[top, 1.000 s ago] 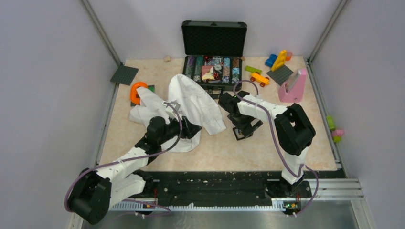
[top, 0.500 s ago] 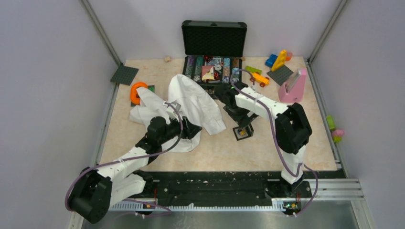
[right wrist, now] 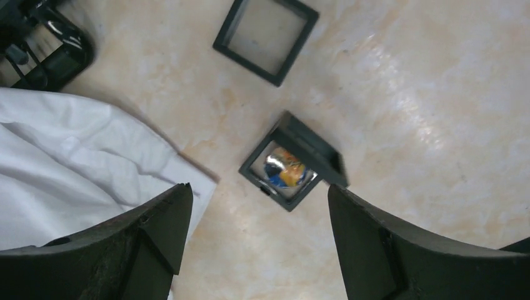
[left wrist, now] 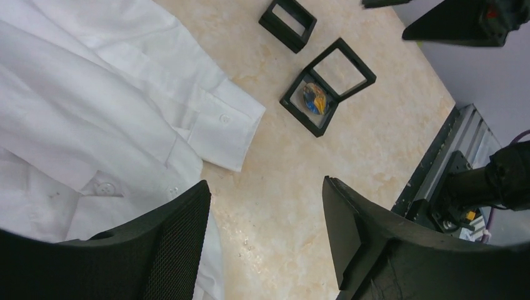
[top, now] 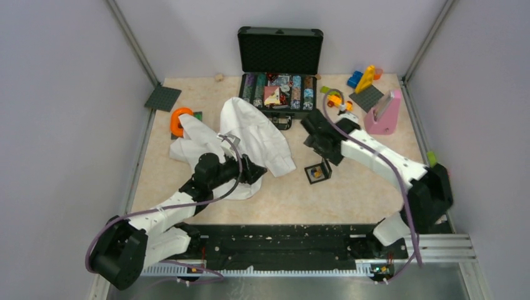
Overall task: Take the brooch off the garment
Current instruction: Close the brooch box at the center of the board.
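Note:
The white garment (top: pixel 256 134) lies crumpled at the table's left centre; it also shows in the wrist views (left wrist: pixel 94 94) (right wrist: pixel 62 162). No ornament shows on it. The brooch (top: pixel 317 172), a small roundish orange, blue and pale piece, rests inside an open black frame box (top: pixel 310 177) on the bare table right of the cuff (left wrist: pixel 314 99) (right wrist: pixel 284 169). My left gripper (top: pixel 253 170) is open at the shirt's lower edge, over table and cloth (left wrist: pixel 265 187). My right gripper (top: pixel 314 132) hangs open above and behind the box, nothing between its fingers (right wrist: pixel 259 190).
A second empty black frame (left wrist: pixel 287 22) (right wrist: pixel 265 37) lies just beyond the box. An open black case (top: pixel 279 69) stands at the back. An orange ring (top: pixel 181 120), grey plate (top: pixel 162 98), toy bricks (top: pixel 365 78) and a pink stand (top: pixel 384 112) sit around the edges.
My right gripper has lifted off the frame box and swung back and to the right, uncovering the box with the brooch in it. The left arm has barely moved.

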Controlling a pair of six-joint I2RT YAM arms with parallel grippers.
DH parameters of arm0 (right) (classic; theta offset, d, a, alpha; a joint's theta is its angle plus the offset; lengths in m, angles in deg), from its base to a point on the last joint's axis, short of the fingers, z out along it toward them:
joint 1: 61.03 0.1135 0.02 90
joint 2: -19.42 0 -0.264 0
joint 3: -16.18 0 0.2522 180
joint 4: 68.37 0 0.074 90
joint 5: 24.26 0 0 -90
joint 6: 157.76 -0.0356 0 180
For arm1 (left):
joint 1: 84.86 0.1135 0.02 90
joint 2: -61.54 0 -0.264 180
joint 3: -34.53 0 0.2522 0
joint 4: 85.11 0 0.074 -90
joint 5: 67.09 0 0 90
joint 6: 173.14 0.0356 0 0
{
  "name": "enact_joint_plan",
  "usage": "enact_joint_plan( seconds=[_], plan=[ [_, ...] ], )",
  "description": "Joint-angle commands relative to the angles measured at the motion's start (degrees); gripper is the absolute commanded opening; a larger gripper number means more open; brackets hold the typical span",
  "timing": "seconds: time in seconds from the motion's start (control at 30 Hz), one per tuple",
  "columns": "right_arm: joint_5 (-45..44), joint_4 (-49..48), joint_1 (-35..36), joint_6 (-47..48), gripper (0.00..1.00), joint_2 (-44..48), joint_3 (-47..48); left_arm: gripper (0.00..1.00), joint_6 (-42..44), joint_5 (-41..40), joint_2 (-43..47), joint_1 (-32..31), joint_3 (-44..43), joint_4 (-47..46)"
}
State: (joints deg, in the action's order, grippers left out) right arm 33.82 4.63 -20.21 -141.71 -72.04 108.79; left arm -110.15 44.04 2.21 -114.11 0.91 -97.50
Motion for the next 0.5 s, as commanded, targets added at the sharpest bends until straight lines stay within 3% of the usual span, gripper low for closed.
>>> enact_joint_plan(
  seconds=[0.0,0.07,0.13,0.23,0.47],
  plan=[
    [1.8,-20.8,-6.8,15.4,0.72,18.1,-16.7,0.7,2.9,0.5,-2.9,-3.2,-1.5,-2.0],
    [3.5,-31.9,-8.1,24.1,0.62,25.2,-25.3,0.71,4.0,-1.1,-4.6,-5.2,-2.7,-1.0],
    [2.8,-37.0,-8.3,28.9,0.62,30.7,-30.2,0.71,4.1,-2.2,-6.6,-7.0,-4.0,-0.6],
    [2.0,-37.5,-9.5,31.8,0.67,34.6,-33.0,0.71,1.6,-3.3,-10.5,-9.3,-7.4,1.1],
    [2.1,-40.1,-9.7,36.0,0.53,31.5,-36.1,0.7,-10.2,-10.3,-22.7,-16.1,-15.0,2.6]
  ],
)
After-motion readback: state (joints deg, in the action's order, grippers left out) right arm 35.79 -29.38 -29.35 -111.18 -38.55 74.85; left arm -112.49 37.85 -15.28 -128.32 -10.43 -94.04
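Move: The open brooch box, brooch inside and lid standing up on its right side, lies roughly 14 cm to the left hand's right, 3 cm ahead and 10 cm below. An empty black frame lies about 8 cm beyond the box and 2 cm to its right. The garment's sleeve end is some 5 cm ahead and 5 cm right of the left hand, 11 cm below. From the right hand the box lies about 2 cm back, level sideways, 11 cm below. Heading for the open brooch box, the left hand sweeps about 8 cm to the right while sinking 3 cm, fingers still well apart and drooping slightly as they swing clockwise. The right hand clears out to the box's right by some 7 to 8 cm, rising a little, its fingertips tilting up and turning counter-clockwise as the fingers partly close on nothing. ##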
